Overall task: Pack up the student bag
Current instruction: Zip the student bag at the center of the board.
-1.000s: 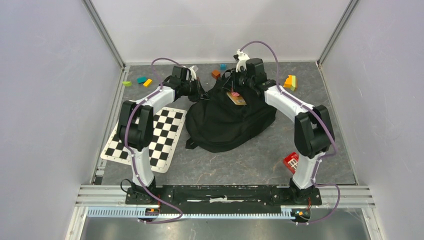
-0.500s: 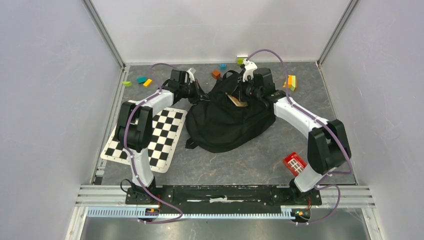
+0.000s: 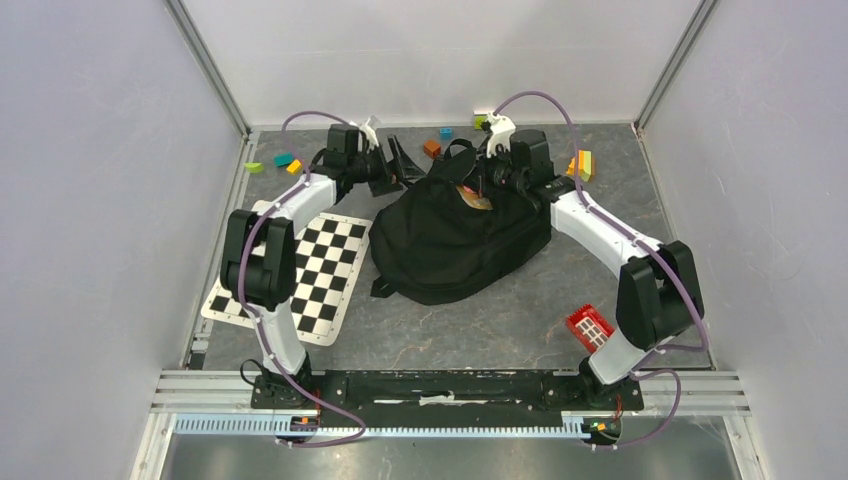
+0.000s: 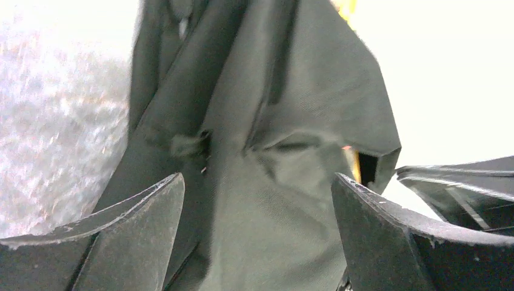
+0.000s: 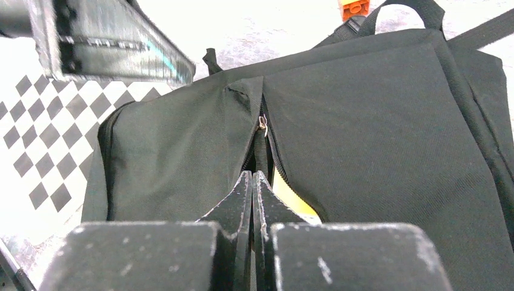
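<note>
The student bag point(image 3: 450, 235), a large black backpack, lies in the middle of the table with its top toward the back wall. My left gripper point(image 3: 400, 160) is at the bag's back-left corner and stands open. In the left wrist view black bag fabric point(image 4: 267, 121) fills the wide gap between the left gripper's point(image 4: 257, 177) fingers. My right gripper point(image 3: 482, 182) is shut at the bag's top opening. In the right wrist view the shut right gripper point(image 5: 251, 174) points into the zip slit below the zip pull point(image 5: 262, 123). A yellow thing point(image 5: 291, 197) shows inside.
A checkerboard mat point(image 3: 300, 270) lies left of the bag. A red block point(image 3: 588, 325) sits near the right arm's base. Small coloured blocks lie along the back: green point(image 3: 254, 167), teal point(image 3: 283, 159), brown point(image 3: 431, 148), blue point(image 3: 445, 132) and an orange-yellow one point(image 3: 580, 165).
My left gripper has opened, let go of the bag's fabric and risen a little. The right gripper has risen a little and shifted sideways at the bag's opening.
</note>
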You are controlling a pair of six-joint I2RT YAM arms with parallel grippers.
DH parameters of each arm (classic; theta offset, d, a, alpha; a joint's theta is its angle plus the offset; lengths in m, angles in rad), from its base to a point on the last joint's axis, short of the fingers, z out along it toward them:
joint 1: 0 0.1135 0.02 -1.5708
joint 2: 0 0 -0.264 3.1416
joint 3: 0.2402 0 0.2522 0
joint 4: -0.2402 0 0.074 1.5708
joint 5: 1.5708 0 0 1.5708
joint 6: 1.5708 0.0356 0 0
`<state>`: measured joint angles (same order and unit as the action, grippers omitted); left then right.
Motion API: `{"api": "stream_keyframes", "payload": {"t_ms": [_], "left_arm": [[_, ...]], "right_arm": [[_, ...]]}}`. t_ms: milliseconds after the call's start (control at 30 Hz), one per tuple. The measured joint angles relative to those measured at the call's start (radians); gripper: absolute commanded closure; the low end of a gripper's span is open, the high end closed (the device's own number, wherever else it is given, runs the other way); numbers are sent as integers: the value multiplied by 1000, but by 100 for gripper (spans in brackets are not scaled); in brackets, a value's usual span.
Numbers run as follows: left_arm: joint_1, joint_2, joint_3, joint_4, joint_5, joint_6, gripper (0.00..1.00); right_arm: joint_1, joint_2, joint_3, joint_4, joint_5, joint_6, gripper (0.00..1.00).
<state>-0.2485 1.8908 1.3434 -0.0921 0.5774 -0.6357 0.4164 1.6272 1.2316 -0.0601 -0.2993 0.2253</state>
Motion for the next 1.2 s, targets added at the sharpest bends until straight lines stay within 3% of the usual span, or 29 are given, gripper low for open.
{"api": "stream_keyframes", "payload": {"t_ms": [200, 400, 733, 1200], "left_arm": [[-22, 34, 170, -14, 5, 38, 6], [-73, 133, 297, -129, 0, 164, 20], [-93, 179, 314, -241, -29, 288, 34], [-86, 228, 329, -250, -28, 317, 54]], "right_arm": [[1, 26, 24, -6, -19, -30, 91], [16, 33, 13, -15, -9, -98, 83], [45, 105, 2, -7, 16, -232, 74], [48, 241, 95, 52, 4, -282, 61]]}}
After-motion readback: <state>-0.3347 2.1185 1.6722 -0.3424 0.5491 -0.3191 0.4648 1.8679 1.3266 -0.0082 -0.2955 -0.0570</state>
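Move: The zipper pull on the student bag lies about 5 cm ahead of the right hand, 5 cm to its left and 9 cm below; the yellow packet showing in the opening is about 2 cm ahead, 1 cm left and 10 cm down. The bag's fold at the zip's end lies some 3 cm ahead of the left hand, 5 cm to its right and 5 cm lower, with the brown block about 11 cm ahead, 3 cm right and 13 cm down. The fold at the zip's end is approached by the left hand in an arc, up about 5 cm and forward, then right and some 8 cm down, turning clockwise, its fingers narrowing from wide to half open around the fold. Towards the zipper pull, the shut right hand sinks about 6 cm, turning counter-clockwise, then slides forward-left over the opening, its fingers parting to over a third. ##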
